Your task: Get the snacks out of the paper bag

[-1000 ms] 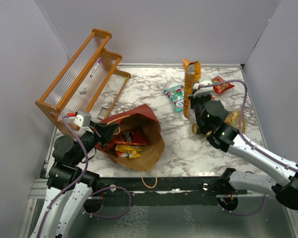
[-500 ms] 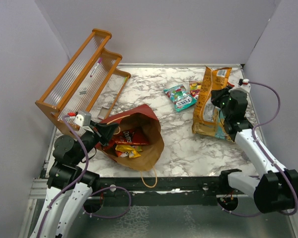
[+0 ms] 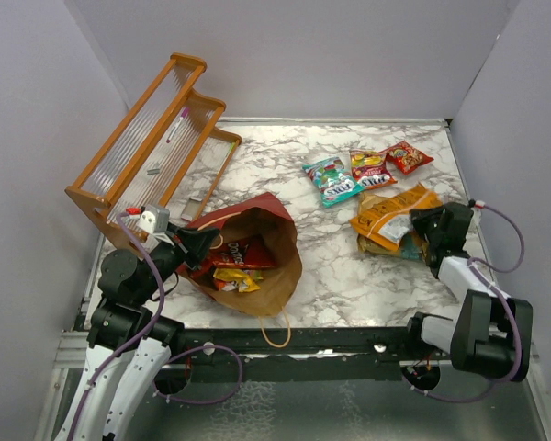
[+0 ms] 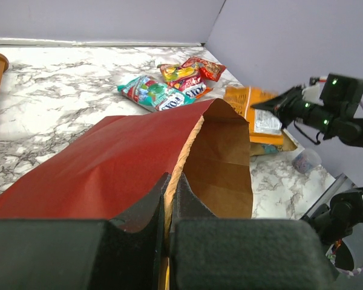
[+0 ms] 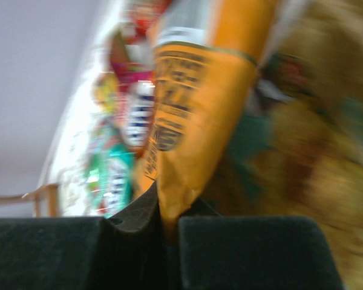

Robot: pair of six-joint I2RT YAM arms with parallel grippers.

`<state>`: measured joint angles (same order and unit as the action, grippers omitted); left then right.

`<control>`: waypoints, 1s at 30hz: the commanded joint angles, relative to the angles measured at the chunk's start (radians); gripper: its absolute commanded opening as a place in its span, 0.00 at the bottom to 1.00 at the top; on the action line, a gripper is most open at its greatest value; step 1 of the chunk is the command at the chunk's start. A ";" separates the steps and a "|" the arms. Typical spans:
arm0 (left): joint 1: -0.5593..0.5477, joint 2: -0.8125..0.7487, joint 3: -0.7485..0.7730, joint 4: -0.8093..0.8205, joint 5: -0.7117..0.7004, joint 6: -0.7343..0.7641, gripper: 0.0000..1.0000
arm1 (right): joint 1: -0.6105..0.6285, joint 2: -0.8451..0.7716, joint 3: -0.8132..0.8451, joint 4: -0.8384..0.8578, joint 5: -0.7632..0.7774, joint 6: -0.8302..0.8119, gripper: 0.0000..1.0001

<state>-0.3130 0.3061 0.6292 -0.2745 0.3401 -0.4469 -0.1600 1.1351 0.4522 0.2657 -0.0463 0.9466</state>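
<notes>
The paper bag (image 3: pixel 274 241), red outside and brown inside, lies on its side at the near left with its mouth up. Red and yellow snacks (image 3: pixel 236 260) show inside it. My left gripper (image 3: pixel 205 242) is shut on the bag's rim; in the left wrist view the gripper (image 4: pixel 171 181) pinches the edge of the paper bag (image 4: pixel 97 163). On the right, my right gripper (image 3: pixel 415 226) is shut on a corner of the orange chip bag (image 3: pixel 388 213), which lies flat. The right wrist view is blurred, with the gripper (image 5: pixel 169 208) pinching the orange chip bag (image 5: pixel 199 90). Teal (image 3: pixel 334 180), yellow-red (image 3: pixel 369 167) and red (image 3: pixel 410 156) packets lie beyond.
A wooden slatted rack (image 3: pixel 156 138) leans at the back left beside the wall. A brownish packet (image 3: pixel 402 246) lies partly under the chip bag. Grey walls close the table on three sides; the right arm's base sits at the near right edge.
My right arm swung the orange chip bag from upright over to the right and laid it down flat. The left arm and the paper bag have not moved.
</notes>
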 commanded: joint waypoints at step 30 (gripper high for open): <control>0.011 -0.020 0.001 0.000 0.009 0.013 0.00 | 0.224 -0.367 0.132 -0.207 -0.429 -0.522 0.96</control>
<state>-0.3130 0.2901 0.6292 -0.2749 0.3454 -0.4469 -0.1947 0.7685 0.5114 -0.0372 -0.2207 0.6395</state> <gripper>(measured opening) 0.013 0.965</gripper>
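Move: My right hand still grips the orange packet. The gold snack bag it is going onto lies about 9 cm beneath that hand and 4 cm to its left, neither ahead nor back. On the table, some 11 cm below that hand, the teal packet lies about 18 cm ahead and 20 cm left, the red-yellow packet 22 cm ahead and 8 cm left. From my left hand, the gold bag is roughly 17 cm ahead, 46 cm right and 27 cm down. I drop my right hand about 8 cm, drawing it back some 5 cm and a little right, onto the gold bag, and spread my fingers to let go of the orange packet. Then I lift clear about 15 cm with the fingers wide open and finally swing left, turning counter-clockwise. My left hand stays put, still pinching the paper bag's rim. ##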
